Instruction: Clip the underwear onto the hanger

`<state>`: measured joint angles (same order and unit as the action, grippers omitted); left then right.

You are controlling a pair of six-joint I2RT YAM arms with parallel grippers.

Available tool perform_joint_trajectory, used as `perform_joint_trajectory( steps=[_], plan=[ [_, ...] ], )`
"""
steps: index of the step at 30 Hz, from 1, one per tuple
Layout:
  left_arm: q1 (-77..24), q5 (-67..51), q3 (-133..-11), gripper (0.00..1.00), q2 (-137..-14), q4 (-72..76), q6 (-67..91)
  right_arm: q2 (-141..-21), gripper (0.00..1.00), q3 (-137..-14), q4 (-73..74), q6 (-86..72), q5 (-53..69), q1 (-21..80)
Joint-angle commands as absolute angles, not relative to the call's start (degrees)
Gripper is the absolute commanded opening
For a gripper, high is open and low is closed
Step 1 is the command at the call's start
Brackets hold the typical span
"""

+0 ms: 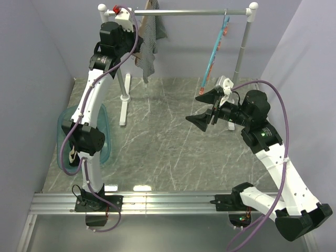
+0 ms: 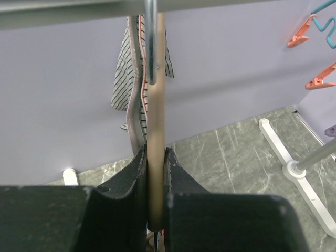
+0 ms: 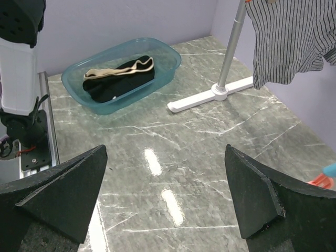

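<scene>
The wooden hanger (image 2: 156, 110) hangs by its silver hook (image 2: 150, 47) from the rack rail (image 1: 184, 11). I see its bar end-on in the left wrist view. My left gripper (image 2: 156, 163) is shut on the bar's near end, up at the rail's left end (image 1: 125, 22). The striped underwear (image 2: 125, 68) hangs against the bar's left side; the clips are hidden. It also shows in the top view (image 1: 150, 44) and the right wrist view (image 3: 289, 37). My right gripper (image 1: 206, 107) is open and empty above the table's right middle (image 3: 165, 194).
A teal-blue hanger (image 1: 215, 52) with orange clips (image 2: 299, 37) hangs near the rail's right end. A teal basin (image 3: 163, 58) holding dark and cream clothing (image 3: 118, 73) sits at the table's left. The rack's pole (image 3: 231, 47) and white foot (image 3: 210, 97) stand behind.
</scene>
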<state>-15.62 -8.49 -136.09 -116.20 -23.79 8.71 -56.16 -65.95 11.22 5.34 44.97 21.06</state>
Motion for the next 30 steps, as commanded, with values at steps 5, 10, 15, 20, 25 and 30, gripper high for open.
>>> perform_joint_trajectory(
  steps=[5, 10, 15, 20, 25, 30],
  plan=[
    [-15.38, -11.25, -133.95, 0.18, -113.82, -19.95, 8.88, -55.72, 1.00, -65.74, 10.46, 5.01, 44.47, 20.83],
    [-15.38, -11.08, -131.76, 0.39, -111.10, -20.13, 7.65, -55.11, 1.00, -65.30, 10.28, 5.10, 44.65, 20.83],
    [-15.38, -9.93, -126.40, 0.53, -105.48, -17.06, 6.59, -54.58, 1.00, -64.25, 9.93, 4.75, 44.47, 20.74],
    [-15.38, -8.97, -127.70, 0.68, -103.01, -15.65, 6.24, -54.40, 1.00, -64.07, 10.28, 4.40, 44.56, 20.74],
    [-15.38, -8.70, -127.18, 0.80, -100.11, -12.84, 6.24, -53.88, 1.00, -63.63, 10.37, 4.39, 44.21, 20.83],
    [-15.38, -8.52, -124.90, 0.99, -95.72, -12.13, 6.86, -53.09, 1.00, -62.84, 10.37, 4.48, 43.60, 20.83]
  ],
)
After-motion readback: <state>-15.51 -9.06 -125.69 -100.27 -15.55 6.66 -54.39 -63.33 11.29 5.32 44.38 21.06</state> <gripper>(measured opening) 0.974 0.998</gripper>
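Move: The left hand holds the near end of the hanger, with the rack's rail about 10 cm ahead and 10 above it, 4 to the right. The clipped underwear hangs some 10 cm ahead, 6 right and 12 below; the rack's left corner is 12 left, 10 ahead and 8 above. From the right hand, that part of the rail lies about 40 cm ahead, 25 left and 15 above. The left fingers open wide, letting go of the hanger, then withdraw about 10 cm up and 7 back. ##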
